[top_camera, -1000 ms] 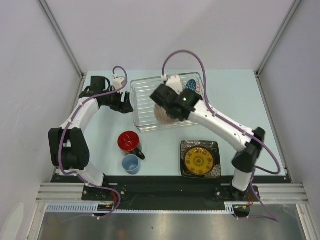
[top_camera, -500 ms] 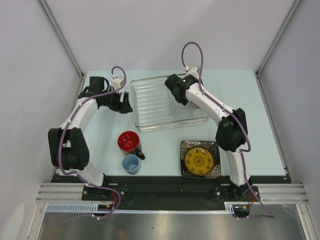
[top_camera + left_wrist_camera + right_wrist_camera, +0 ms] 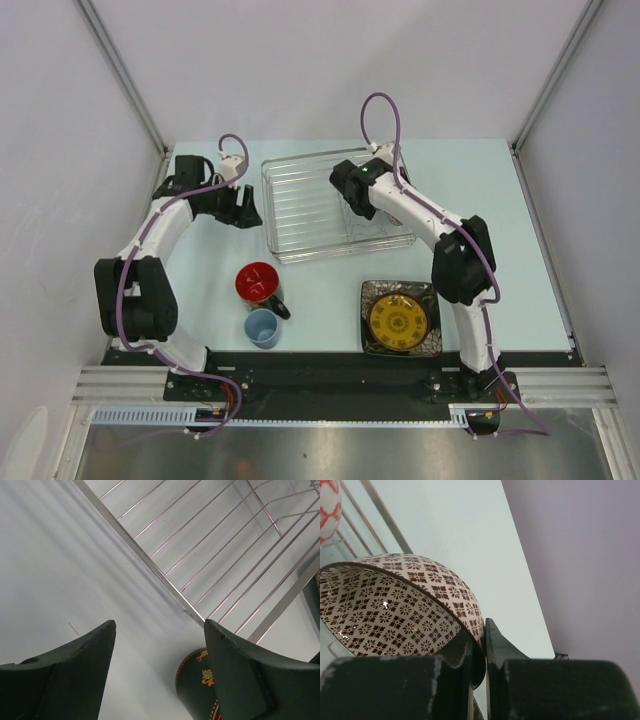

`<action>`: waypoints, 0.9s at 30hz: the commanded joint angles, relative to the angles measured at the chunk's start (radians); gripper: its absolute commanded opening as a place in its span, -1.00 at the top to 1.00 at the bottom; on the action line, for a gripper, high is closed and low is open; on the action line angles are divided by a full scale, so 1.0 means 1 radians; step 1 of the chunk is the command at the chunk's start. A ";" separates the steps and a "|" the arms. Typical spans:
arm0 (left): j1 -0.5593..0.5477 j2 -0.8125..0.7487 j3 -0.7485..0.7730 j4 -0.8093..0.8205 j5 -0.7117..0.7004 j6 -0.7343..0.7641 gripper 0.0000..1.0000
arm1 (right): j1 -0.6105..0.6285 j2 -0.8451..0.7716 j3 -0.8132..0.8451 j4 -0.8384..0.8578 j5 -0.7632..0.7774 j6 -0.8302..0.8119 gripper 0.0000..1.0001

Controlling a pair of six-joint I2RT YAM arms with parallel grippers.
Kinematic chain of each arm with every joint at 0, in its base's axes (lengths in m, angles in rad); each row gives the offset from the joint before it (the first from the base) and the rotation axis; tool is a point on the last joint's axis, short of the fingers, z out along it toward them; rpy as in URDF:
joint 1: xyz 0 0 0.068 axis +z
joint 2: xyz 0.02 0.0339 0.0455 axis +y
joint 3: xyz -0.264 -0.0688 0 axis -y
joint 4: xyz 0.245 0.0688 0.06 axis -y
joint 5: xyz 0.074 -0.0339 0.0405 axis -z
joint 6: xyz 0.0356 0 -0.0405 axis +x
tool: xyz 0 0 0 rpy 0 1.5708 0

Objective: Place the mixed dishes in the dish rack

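My right gripper (image 3: pixel 484 630) is shut on the rim of the pinkish-beige patterned bowl (image 3: pixel 395 610), one finger inside and one outside. In the top view that gripper (image 3: pixel 358 198) is over the right part of the dish rack (image 3: pixel 272 215), and the arm hides the bowl. My left gripper (image 3: pixel 243 208) stands open with nothing in it, just left of the rack's rim (image 3: pixel 150 570). The dark mug (image 3: pixel 260 285) with a red inside and the light-blue cup (image 3: pixel 262 327) stand on the table. The yellow plate (image 3: pixel 400 320) lies on the dark square plate (image 3: pixel 428 345).
A rounded white dish with an orange-red pattern (image 3: pixel 327 505) leans on the rack wires beside the held bowl. The dark mug's side (image 3: pixel 197 690) shows low between the left fingers. Grey walls close in both sides and the back of the pale table (image 3: pixel 500 200).
The right arm swung from the rack's middle to its far right part with the bowl in its grip, then dipped slightly. The left arm barely moved.
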 commanded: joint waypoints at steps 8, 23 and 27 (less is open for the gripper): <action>0.046 -0.047 -0.023 0.038 0.063 0.010 -0.53 | 0.027 0.078 -0.045 -0.162 0.080 0.080 1.00; 0.074 -0.047 -0.027 0.029 0.078 0.024 -0.53 | 0.034 0.147 -0.040 -0.157 0.043 0.099 0.12; 0.077 -0.038 -0.017 0.019 0.084 0.020 -0.53 | 0.030 0.121 -0.039 -0.160 0.036 0.097 -0.31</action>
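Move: Just above the right rim of the dish rack, the right hand still pinches the edge of the checkered bowl; its place in the rack lies about 4 cm left, 2 cm ahead and 11 cm below. Standing in the rack already, the blue bowl is some 6 cm ahead and 7 cm left, 10 cm lower. The yellow plate lies roughly 26 cm back and 6 cm left, 18 cm down. From the left hand, that rack place is about 36 cm right and 3 cm ahead, 6 cm lower. Lowering the checkered bowl almost straight down, about 7 cm, beside the rack's right rim, the right hand drifts some 1 cm left and tips its fingers slightly farther down. As the descent eases out, the fingers open from nearly shut to over half wide and let go of the bowl's edge. Off to the side, the open, empty left hand drifts nearly 2 cm left. ##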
